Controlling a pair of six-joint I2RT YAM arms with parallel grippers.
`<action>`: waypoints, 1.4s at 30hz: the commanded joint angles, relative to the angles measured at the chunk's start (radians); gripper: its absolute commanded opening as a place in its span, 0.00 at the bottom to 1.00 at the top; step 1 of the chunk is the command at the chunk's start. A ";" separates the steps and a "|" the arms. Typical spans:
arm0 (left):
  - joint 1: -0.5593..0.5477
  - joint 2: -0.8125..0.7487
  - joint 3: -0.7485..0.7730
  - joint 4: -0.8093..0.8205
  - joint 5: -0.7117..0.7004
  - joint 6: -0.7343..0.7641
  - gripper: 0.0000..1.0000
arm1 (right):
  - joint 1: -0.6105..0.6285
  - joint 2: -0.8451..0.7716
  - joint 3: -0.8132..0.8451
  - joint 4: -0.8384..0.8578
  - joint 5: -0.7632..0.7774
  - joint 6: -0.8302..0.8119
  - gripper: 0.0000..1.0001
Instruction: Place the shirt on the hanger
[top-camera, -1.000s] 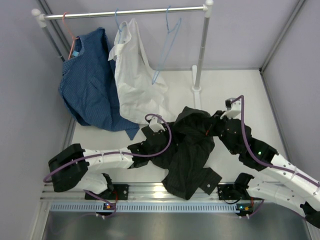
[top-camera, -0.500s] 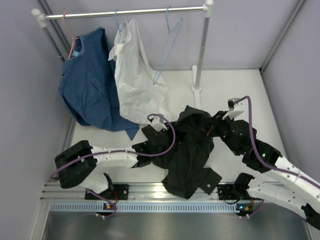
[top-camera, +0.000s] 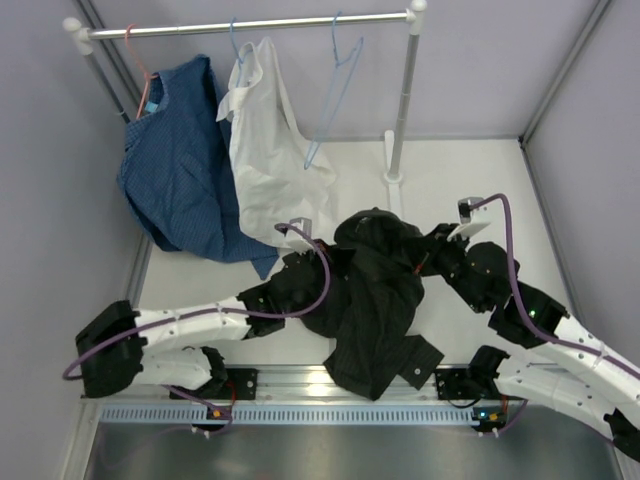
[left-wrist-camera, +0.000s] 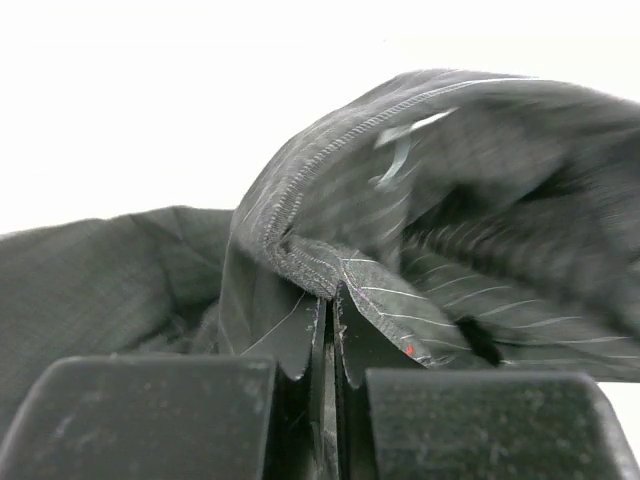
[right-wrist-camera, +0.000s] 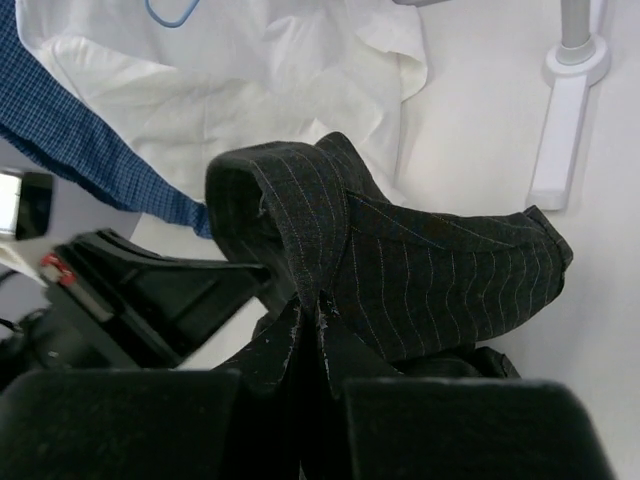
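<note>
The black pinstriped shirt (top-camera: 375, 300) lies crumpled between my two arms, its lower part trailing toward the near edge. My left gripper (top-camera: 328, 268) is shut on a seamed fold at the shirt's left side; in the left wrist view the left gripper (left-wrist-camera: 332, 296) pinches that shirt (left-wrist-camera: 450, 180) edge. On the shirt's right side, my right gripper (top-camera: 425, 262) is also shut. The right wrist view shows the right gripper (right-wrist-camera: 312, 305) clamping a raised fold of the shirt (right-wrist-camera: 430, 280). The light-blue wire hanger (top-camera: 335, 90) hangs bare on the rail, apart from both grippers.
A metal rail (top-camera: 250, 25) spans the back on two posts, the right post's base (top-camera: 392, 180) just behind the shirt. A blue shirt (top-camera: 175, 170) hangs on a pink hanger, a white shirt (top-camera: 265, 160) beside it. Grey walls close in both sides.
My left gripper has closed on the shirt's fold, and the left arm has risen. The shirt's upper bunch has shifted slightly back and left. The right gripper stayed shut.
</note>
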 joint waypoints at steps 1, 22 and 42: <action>0.003 -0.179 0.084 -0.193 -0.085 0.175 0.00 | 0.006 0.011 0.029 0.069 -0.079 0.001 0.00; 0.003 -0.359 0.959 -1.221 -0.061 0.599 0.00 | 0.158 0.293 0.078 0.553 -0.734 0.141 0.48; 0.003 -0.556 0.886 -1.407 0.036 0.419 0.00 | -0.140 0.535 0.092 0.277 -0.580 -0.599 0.83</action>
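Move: Both hands already pinch the black shirt; its heaped middle lies about 6 cm back, 6 cm to the right of and 9 cm below the left hand, and some 8 cm back, 8 cm to the left of and 18 cm below the right. From the left hand, the white shirt hangs roughly 20 cm ahead and 10 cm left at about its height, the empty blue hanger some 28 cm ahead, 3 cm left and 20 cm higher. Left hand lifts the pinched shirt some 20 cm up and left; right swings left, lets go, then sinks. ##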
